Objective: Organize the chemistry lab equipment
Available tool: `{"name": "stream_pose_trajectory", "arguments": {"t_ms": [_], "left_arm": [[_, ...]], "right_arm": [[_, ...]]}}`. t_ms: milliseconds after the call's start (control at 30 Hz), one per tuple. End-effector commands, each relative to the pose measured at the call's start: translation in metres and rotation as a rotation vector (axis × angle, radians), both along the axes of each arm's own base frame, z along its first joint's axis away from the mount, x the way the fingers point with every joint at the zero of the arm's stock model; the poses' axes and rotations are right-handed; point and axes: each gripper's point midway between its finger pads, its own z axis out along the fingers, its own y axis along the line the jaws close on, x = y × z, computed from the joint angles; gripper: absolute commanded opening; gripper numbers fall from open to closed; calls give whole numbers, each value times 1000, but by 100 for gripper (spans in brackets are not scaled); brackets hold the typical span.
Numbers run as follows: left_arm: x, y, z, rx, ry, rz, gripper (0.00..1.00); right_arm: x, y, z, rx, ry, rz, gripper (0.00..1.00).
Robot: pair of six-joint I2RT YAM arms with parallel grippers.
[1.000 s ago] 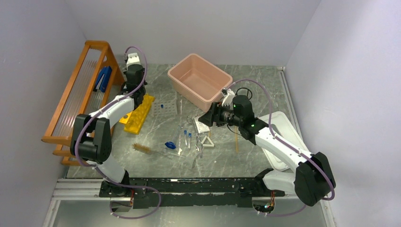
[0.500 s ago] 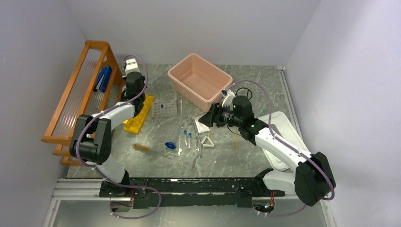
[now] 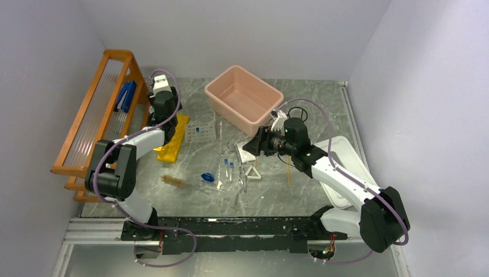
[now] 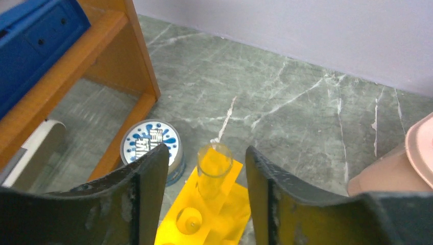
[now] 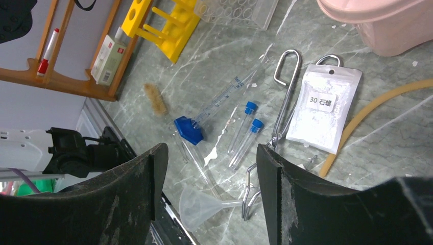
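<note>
The yellow tube rack (image 3: pixel 173 138) lies at the left. Its far end (image 4: pixel 214 214) shows in the left wrist view with one clear tube (image 4: pixel 213 166) upright in it. My left gripper (image 3: pixel 168 122) (image 4: pixel 207 153) is open, one finger on each side of that tube without touching it. My right gripper (image 3: pixel 249 145) (image 5: pixel 209 153) is open and empty above the loose items. These are two blue-capped tubes (image 5: pixel 247 130), metal tongs (image 5: pixel 285 97), tan tubing (image 5: pixel 378 107), a brush (image 5: pixel 154 98), a clear funnel (image 5: pixel 201 204) and a white triangle (image 3: pixel 252 172).
The pink tub (image 3: pixel 245 98) stands at the back centre and a white lid (image 3: pixel 346 167) lies at the right. An orange wooden shelf (image 3: pixel 98 121) runs along the left. A clear rack (image 3: pixel 200 131), a white powder bag (image 5: pixel 324 107) and a round tin (image 4: pixel 148 145) are nearby.
My left wrist has shifted a little nearer over the far end of the yellow rack. The right arm has barely moved.
</note>
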Motion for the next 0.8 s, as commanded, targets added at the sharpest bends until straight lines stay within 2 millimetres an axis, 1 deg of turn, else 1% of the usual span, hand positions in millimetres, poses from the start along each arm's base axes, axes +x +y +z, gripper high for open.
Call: {"name": "stream_pose_trajectory", "arguments": {"t_ms": [0,67,100,133,233,267,333,433,467,567,667,767], "left_arm": [[3,-5,21,-40,-15,-23,67],[5,-8,36,-50,-20,-38,77],[6,-9,45,-54,-23,-42,79],[8,-11,59,-57,-38,-49,80],[4,-12,87,-67,-52,-59,86],[2,-12,97,-69,-58,-62,88],[-3,-14,115,-74,-60,-80,89],[-15,-21,138,-92,-41,-129,91],[-22,-25,140,-101,-13,-157,91],[-45,-50,146,-152,35,-314,89],[-77,-74,149,-216,61,-461,87],[-112,-100,135,-289,146,-613,86]], "right_arm": [[0,-2,10,1,-29,-8,67],[1,-2,12,-1,-32,-13,67],[2,-3,13,-2,-32,-16,67],[2,-3,14,-3,-34,-20,67],[3,-6,15,-13,-36,-36,68],[4,-7,18,-12,-45,-45,68],[3,-11,16,-33,-35,-58,68],[7,-20,18,-67,-43,-102,68],[8,-22,17,-81,-42,-114,68],[10,-30,13,-125,-33,-144,68],[13,-38,8,-164,-16,-181,67],[12,-45,3,-203,8,-210,66]]}}
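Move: The clear test tube stands in the yellow rack's far end, between the left hand's parted fingertips, about 1 cm ahead and 5 cm below. The rack's middle is some 10 cm back and straight below, about 11 cm down. The round tin is 8 cm left, 1 cm back, 13 cm down. From the right hand, the tube lies some 17 cm ahead, 31 cm left and 5 cm down. Left hand opens wider, rises some 17 cm off the tube, then swings back and right; right hand edges right. ##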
